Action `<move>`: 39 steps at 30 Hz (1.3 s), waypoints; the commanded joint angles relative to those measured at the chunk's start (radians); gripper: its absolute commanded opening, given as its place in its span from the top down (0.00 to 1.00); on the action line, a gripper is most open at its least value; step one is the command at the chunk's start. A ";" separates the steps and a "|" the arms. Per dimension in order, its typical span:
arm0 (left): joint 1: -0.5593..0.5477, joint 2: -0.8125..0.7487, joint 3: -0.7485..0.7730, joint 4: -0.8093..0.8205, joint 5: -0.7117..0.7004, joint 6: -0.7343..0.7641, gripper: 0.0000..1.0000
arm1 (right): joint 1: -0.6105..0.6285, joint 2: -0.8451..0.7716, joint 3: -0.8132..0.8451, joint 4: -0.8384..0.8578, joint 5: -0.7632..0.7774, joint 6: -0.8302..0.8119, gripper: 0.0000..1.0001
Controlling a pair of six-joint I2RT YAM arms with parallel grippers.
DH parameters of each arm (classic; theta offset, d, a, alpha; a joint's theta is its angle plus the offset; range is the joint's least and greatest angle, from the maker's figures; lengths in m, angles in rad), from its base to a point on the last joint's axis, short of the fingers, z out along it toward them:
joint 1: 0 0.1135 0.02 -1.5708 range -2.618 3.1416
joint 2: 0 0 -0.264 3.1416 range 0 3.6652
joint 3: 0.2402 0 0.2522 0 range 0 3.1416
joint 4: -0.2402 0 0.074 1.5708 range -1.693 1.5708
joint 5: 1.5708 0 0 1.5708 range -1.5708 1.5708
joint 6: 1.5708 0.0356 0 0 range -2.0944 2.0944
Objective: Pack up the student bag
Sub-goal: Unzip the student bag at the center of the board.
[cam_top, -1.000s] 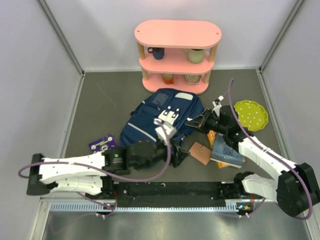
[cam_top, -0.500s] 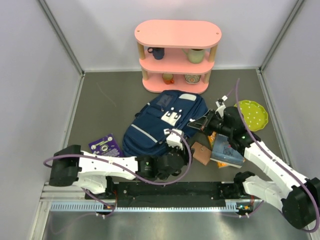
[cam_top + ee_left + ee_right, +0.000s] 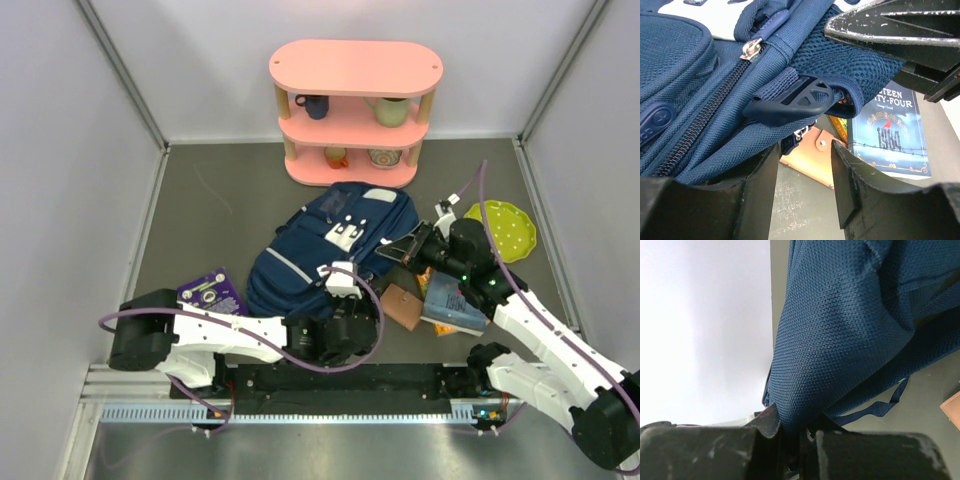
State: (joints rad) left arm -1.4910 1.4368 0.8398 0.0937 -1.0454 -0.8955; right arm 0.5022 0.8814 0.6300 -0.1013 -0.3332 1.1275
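Observation:
The student bag [image 3: 320, 245] is a navy backpack with thin white stripes, lying in the middle of the table. My right gripper [image 3: 397, 249] is shut on a fold of its blue mesh fabric [image 3: 840, 340] at the bag's right edge, pulling it up taut. My left gripper [image 3: 358, 300] is low at the bag's near right corner. Its jaws [image 3: 805, 150] stand open with a zipper pull of the bag, table and a brown wallet [image 3: 812, 160] in the gap. Bag fabric and a black plastic buckle [image 3: 790, 100] lie over its left finger.
A 1984 paperback [image 3: 455, 305], the brown wallet [image 3: 400, 305] and an orange item [image 3: 425, 272] lie right of the bag. A purple card [image 3: 208, 290] lies to its left. A green dotted plate [image 3: 500, 228] is at the right. A pink shelf [image 3: 355, 65] with mugs stands behind.
My left arm has swung from over the bag down to its near right corner, its jaws narrowing. The right gripper kept its hold and drew the bag slightly right.

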 commanded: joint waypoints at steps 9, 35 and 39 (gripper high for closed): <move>0.054 -0.121 -0.107 0.190 -0.025 0.112 0.71 | 0.012 -0.052 0.047 0.107 -0.032 0.018 1.00; 0.078 -0.046 -0.062 0.328 -0.022 0.213 0.89 | 0.013 -0.070 0.019 0.127 -0.053 0.038 1.00; 0.080 -0.045 -0.061 0.325 -0.038 0.213 1.00 | 0.013 -0.075 0.020 0.117 -0.043 0.029 1.00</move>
State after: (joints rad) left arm -1.4322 1.3872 0.7399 0.3683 -1.0237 -0.6983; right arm 0.5018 0.8589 0.6281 -0.0776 -0.3218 1.1454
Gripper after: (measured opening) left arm 0.026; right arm 0.026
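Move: The zipper pull hangs at the left hand's half-open fingertips, about 2 cm ahead, 1 cm to the left and 1 cm higher, with the side-strap buckle some 3 cm ahead, level sideways and 3 cm above that hand. The wallet lies on the table about 3 cm ahead, 10 cm right and 13 cm below the same hand. From the right hand, which already grips the bag's side, the pull is roughly 4 cm back, 8 cm left and 4 cm below. The left fingers close around the zipper pull below the buckle, narrowing first to about a quarter open, lingering there, then shutting fully at the end. Meanwhile the hand eases about 2 cm forward and 2 cm up towards the bag's edge, nudging left early on, its tips tilting up some 5 degrees. The right hand keeps its pinch on the bag fabric, holding nearly still but for rising about 1 cm late on. ##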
